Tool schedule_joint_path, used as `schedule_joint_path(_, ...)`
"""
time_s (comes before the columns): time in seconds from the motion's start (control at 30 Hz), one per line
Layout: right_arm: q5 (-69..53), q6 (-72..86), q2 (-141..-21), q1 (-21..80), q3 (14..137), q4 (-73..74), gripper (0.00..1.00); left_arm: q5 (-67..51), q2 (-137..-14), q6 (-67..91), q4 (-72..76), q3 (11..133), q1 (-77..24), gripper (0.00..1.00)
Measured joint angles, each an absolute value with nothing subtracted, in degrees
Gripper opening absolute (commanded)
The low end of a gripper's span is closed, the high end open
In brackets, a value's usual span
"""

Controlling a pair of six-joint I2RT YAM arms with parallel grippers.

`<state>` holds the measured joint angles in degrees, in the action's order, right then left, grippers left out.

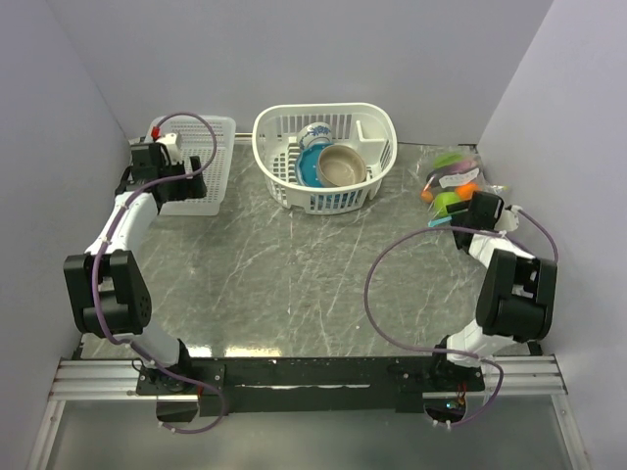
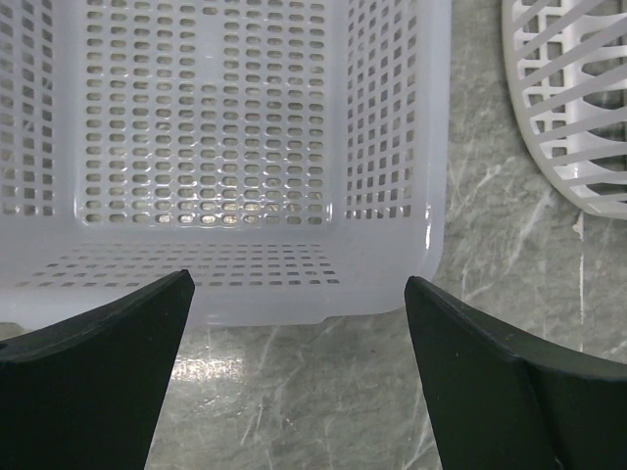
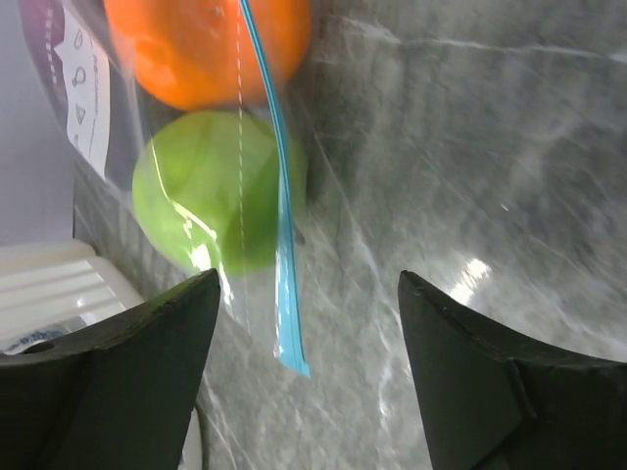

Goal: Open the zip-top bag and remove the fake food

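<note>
The zip-top bag (image 1: 453,184) lies at the table's far right, clear plastic with the fake food inside. In the right wrist view its teal-blue zip strip (image 3: 284,245) runs down towards me, beside a green round fruit (image 3: 211,191) and an orange ball (image 3: 201,44), with a dark purple piece (image 3: 39,29) at the top left. My right gripper (image 3: 309,279) is open, and the strip's loose end hangs between the jaws, nearer the left finger and touching neither. My left gripper (image 2: 299,279) is open and holds nothing, just short of the white mesh tray (image 2: 245,294).
A white basket (image 1: 276,176) at the back centre holds a blue bowl (image 1: 312,168) and a tan bowl (image 1: 342,164). The mesh tray (image 1: 208,166) sits at the back left. Side walls stand close to both arms.
</note>
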<state>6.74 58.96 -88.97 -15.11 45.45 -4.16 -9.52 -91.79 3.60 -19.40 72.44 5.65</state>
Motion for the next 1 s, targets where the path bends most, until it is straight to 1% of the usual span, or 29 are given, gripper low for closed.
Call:
schedule_joint_path(0.03, 6.1, 59.1, -90.4, -15.4, 46.2, -5.0, 0.68, -9.9, -91.8, 3.6, -19.3, 72.4, 5.7, 0.97)
schedule_joint_path(0.07, 5.7, 59.0, -91.2, -15.6, 46.8, -5.4, 0.58, -10.4, -91.8, 3.6, -19.3, 72.5, 5.7, 0.97)
schedule_joint_path(0.13, 4.9, 59.1, -92.9, -15.8, 48.3, -5.9, 0.47, -11.4, -92.1, 3.7, -19.4, 72.7, 5.7, 0.97)
schedule_joint_path(0.17, 4.5, 59.1, -93.7, -15.8, 49.0, -6.2, 0.36, -12.2, -92.5, 3.7, -19.5, 73.2, 5.6, 0.97)
schedule_joint_path(0.23, 3.7, 59.0, -95.2, -15.8, 50.4, -7.2, 0.21, -13.4, -93.6, 4.0, -19.5, 74.1, 5.6, 0.97)
schedule_joint_path(0.27, 3.2, 59.0, -95.7, -15.8, 50.8, -7.7, 0.09, -13.9, -94.1, 4.1, -19.4, 74.5, 5.6, 0.97)
schedule_joint_path(0.37, 2.5, 58.9, -96.2, -15.8, 51.1, -8.2, 0.00, -14.3, -95.1, 4.2, -19.2, 74.6, 5.1, 0.97)
schedule_joint_path(0.63, 0.0, 59.1, -95.6, -15.8, 50.4, -9.9, 0.00, -10.5, -100.1, 3.6, -16.1, 75.2, -0.5, 0.97)
schedule_joint_path(0.77, -1.6, 59.7, -91.4, -15.9, 47.6, -11.2, 0.00, -8.6, -103.9, 3.6, -15.4, 76.2, -2.8, 0.97)
schedule_joint_path(0.9, -2.8, 60.2, -85.0, -15.8, 46.8, -11.5, 0.00, -7.2, -105.3, 3.6, -15.3, 75.9, -3.1, 0.97)
schedule_joint_path(1.0, -3.1, 60.2, -80.2, -15.1, 46.8, -12.1, 0.00, -6.8, -104.4, 3.4, -13.9, 73.8, -3.1, 0.87)
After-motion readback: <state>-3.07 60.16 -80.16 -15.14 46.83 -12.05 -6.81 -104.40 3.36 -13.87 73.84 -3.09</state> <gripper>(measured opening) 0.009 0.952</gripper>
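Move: The bag's blue zip strip crosses about 3 cm ahead of the right fingertips and a touch lower, one end sticking out to the left. The green apple in the bag lies some 7 cm ahead and 3 cm left of this hand, the orange 9 cm ahead and 1 cm right. The left hand has the white tray's middle about 8 cm ahead, 1 cm right and 13 cm below; the zip strip is roughly 60 cm to its right and 3 cm back. The right fingers shut fully and pinch the blue zip strip while the hand pushes about 4 cm forward; it stays low a moment, then lifts the strip some 10 cm, easing slightly back and left as the fingertips tilt up about 20 degrees. The open left hand sinks 7 cm and goes 6 cm right, to the tray's near right rim. ##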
